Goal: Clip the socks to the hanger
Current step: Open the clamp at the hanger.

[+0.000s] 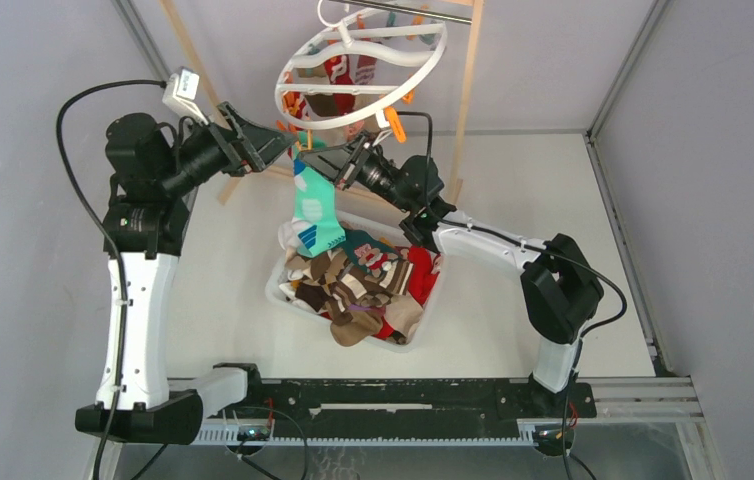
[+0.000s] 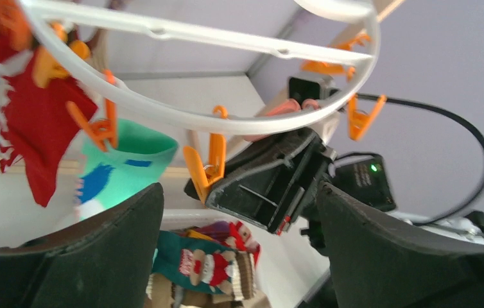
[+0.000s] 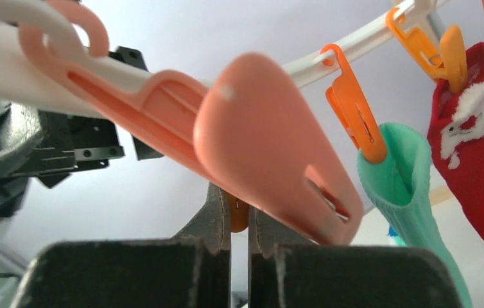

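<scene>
The white ring hanger hangs at the top centre with orange pegs round its rim. A mint-teal sock dangles from one orange peg, and a red sock hangs beside it. More socks lie heaped in the tub. My left gripper stands wide open just left of the mint sock, holding nothing. My right gripper reaches in from the right, shut on another orange peg on the ring. In the right wrist view that peg shows between the pads, behind a pink peg.
A translucent white tub sits mid-table below the hanger. The pale wooden pole frame stands behind the ring. Grey walls close the back and both sides. Both arms meet under the ring's near rim.
</scene>
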Robot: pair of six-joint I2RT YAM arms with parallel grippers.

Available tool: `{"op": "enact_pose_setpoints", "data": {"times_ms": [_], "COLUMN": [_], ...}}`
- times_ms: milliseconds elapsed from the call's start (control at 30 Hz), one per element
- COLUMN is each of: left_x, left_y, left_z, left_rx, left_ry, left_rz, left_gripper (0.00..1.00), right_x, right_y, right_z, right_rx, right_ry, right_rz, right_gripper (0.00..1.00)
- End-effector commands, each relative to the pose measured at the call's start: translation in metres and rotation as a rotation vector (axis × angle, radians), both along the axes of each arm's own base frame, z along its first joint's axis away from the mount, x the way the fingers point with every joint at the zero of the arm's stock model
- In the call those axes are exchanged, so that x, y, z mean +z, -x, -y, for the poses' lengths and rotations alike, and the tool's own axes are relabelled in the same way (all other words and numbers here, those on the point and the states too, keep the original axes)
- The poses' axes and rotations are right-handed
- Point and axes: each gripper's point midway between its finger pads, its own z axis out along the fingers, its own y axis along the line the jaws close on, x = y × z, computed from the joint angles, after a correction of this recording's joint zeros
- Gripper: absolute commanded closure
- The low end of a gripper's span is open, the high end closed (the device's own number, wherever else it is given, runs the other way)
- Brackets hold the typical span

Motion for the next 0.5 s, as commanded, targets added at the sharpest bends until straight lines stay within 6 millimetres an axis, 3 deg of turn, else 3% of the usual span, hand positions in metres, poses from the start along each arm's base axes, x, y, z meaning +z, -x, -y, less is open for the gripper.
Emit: {"op": "enact_pose_setpoints", "data": {"times_ms": [0, 233, 467], "left_x": [0.007, -0.003, 0.002], "left_y": [-0.006, -0.022, -0.028], "left_z": [-0.021, -0.023, -0.011], "left_rx": [0.118, 0.122, 0.058], "left_ry": [-0.102, -0.13, -0.078], "left_rz": [0.06, 0.036, 0.021], "left_gripper": [0.16, 0.32, 0.35], "right_x": [0.039, 0.036, 0.036], "right_y": [-0.004, -0.008, -0.006], "right_z": [0.004, -0.015, -0.025], "right_rx": [-0.18, -0.246, -0.256], "right_ry": [0.044, 0.089, 0.116], "right_rz": [0.205, 0.277, 0.321], "right_gripper": [1.0, 1.0, 1.0]}}
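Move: The orange clamp on the hanger's rim lies some 6 cm ahead of the left hand, about 3 cm to its right and a little lower; the right fingers already pinch its lower end. From the left hand, the teal sock's rim hangs about 12 cm ahead, 1 cm right and 4 cm lower, and the pink clamp sits roughly 3 cm ahead, 8 cm right and 2 cm higher. The left hand first drifts a little left, then pushes forward and down, about 5 cm in all, with its fingers narrowing from wide open to about two-thirds, to bring them around the upper legs of the orange clamp. The right hand, shut, keeps its pinch on the clamp's lower end and carries it about 2.5 cm left and slightly up towards the left hand, its wrist turning some 20 degrees, partly clockwise. ##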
